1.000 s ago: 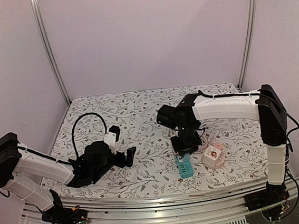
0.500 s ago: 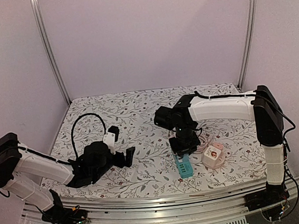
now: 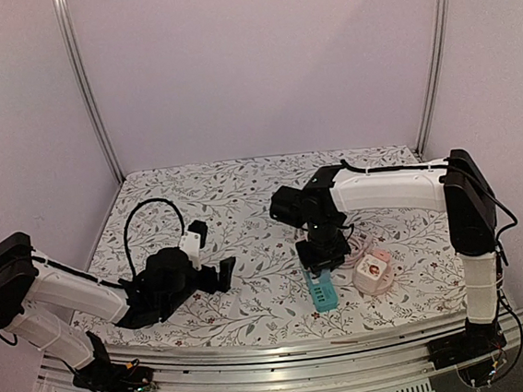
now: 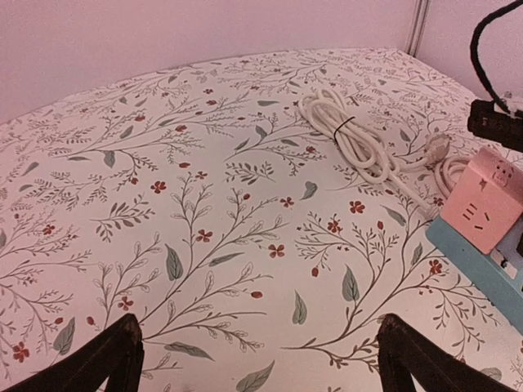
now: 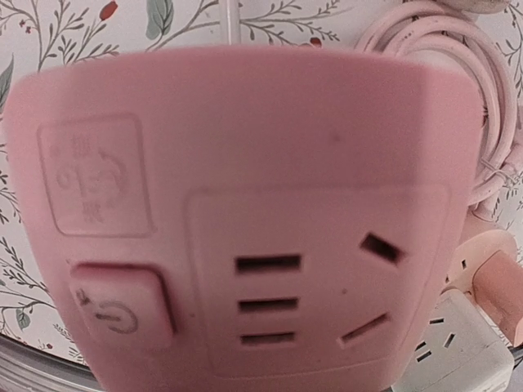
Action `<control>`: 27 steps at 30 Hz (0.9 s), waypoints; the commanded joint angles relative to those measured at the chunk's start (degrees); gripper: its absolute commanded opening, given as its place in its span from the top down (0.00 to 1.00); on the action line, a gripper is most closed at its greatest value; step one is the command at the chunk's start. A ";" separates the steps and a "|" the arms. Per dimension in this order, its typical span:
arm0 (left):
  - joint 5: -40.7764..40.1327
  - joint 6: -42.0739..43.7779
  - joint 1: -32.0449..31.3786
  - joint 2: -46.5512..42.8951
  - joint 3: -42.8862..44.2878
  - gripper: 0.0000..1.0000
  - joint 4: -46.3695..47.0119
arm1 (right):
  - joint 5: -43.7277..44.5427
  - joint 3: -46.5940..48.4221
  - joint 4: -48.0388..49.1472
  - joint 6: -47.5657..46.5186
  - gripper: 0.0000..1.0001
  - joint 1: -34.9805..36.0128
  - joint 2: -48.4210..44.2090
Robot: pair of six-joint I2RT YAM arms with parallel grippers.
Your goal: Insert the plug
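Observation:
A pink plug block point(image 5: 245, 212) with socket slots and a power button fills the right wrist view, very close to the camera. In the left wrist view the same block point(image 4: 484, 198) stands on the teal power strip point(image 4: 478, 273), directly under my right gripper point(image 4: 497, 124). From above, my right gripper point(image 3: 323, 257) hides the block at the far end of the teal strip point(image 3: 323, 292). Its fingers are hidden and its grip looks shut on the block. My left gripper point(image 3: 224, 272) hovers at the left, wide open point(image 4: 257, 339) over bare floral tabletop.
A second pink-and-white socket cube point(image 3: 372, 270) lies right of the strip, also seen in the right wrist view point(image 5: 458, 343). A coiled white cable point(image 4: 343, 135) with its plug point(image 4: 439, 148) lies behind them. The table's front rail point(image 3: 285, 347) is near.
The right arm has shifted slightly to the left over the strip. The left arm has stayed still and open.

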 commanded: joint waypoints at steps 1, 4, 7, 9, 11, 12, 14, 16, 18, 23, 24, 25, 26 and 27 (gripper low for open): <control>1.03 0.23 1.06 -1.02 -1.11 0.01 1.54 | -3.34 -6.16 5.68 -2.50 1.00 0.07 4.27; 1.37 0.15 1.06 -1.17 -1.15 0.01 1.57 | -3.94 -7.35 7.14 -2.78 1.00 -0.16 3.84; 1.40 -0.05 1.14 -1.33 -1.32 0.01 1.70 | -3.93 -7.66 7.28 -2.78 1.00 -0.20 4.10; 1.48 -0.10 1.10 -1.28 -1.33 0.01 1.88 | -3.87 -7.81 7.33 -2.76 1.00 -0.21 4.14; 1.64 -0.12 1.10 -1.12 -1.33 0.01 2.13 | -3.62 -8.01 7.30 -2.55 1.00 -0.26 3.55; 1.68 -0.16 1.14 -1.05 -1.33 0.01 2.21 | -3.51 -8.10 7.35 -2.42 1.00 -0.20 3.13; 1.83 -0.26 1.13 -1.11 -1.27 0.01 2.25 | -3.57 -8.06 7.28 -2.39 0.97 -0.21 1.95; 1.84 -0.15 1.14 -1.19 -1.25 0.01 2.19 | -3.25 -7.59 6.95 -2.60 0.88 -0.27 0.48; 1.60 0.02 1.15 -1.37 -1.00 0.01 1.81 | -2.70 -6.70 6.22 -2.94 0.74 -0.31 -1.10; 1.25 0.17 1.10 -1.95 -0.64 0.01 1.13 | -1.12 -4.84 4.40 -4.23 0.52 -0.63 -3.71; 1.15 0.22 1.09 -1.98 -0.60 0.01 1.05 | -0.88 -4.48 4.16 -4.60 0.50 -0.78 -4.25; 1.07 0.24 1.13 -1.97 -0.42 0.01 0.88 | -0.58 -4.06 3.94 -4.85 0.48 -0.79 -4.91; 0.98 0.31 1.15 -1.99 -0.27 0.01 0.79 | -0.33 -3.69 3.75 -5.20 0.45 -0.83 -5.34; 0.84 0.41 1.13 -1.92 -0.08 0.01 0.53 | -0.13 -3.31 3.56 -5.40 0.42 -0.91 -5.79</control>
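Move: The small blue plug is already between the right fingers, about 1 cm below the hand point. It is over the teal power strip, whose middle lies some 3 cm back and 4 cm below. The pink cube on the strip is about 5 cm ahead and 2 cm left; a white cube stands roughly 10 cm right and 3 cm back. From the left hand the plug lies about 18 cm right, 4 cm back and 5 cm below. Hold the right gripper pointing straight down over the teal strip, keeping the blue plug where it is beside the pink cube, and let the wrist turn only some 5 degrees. Then, without lifting, open the fingers from about a quarter to just over half wide to let go of the plug. ##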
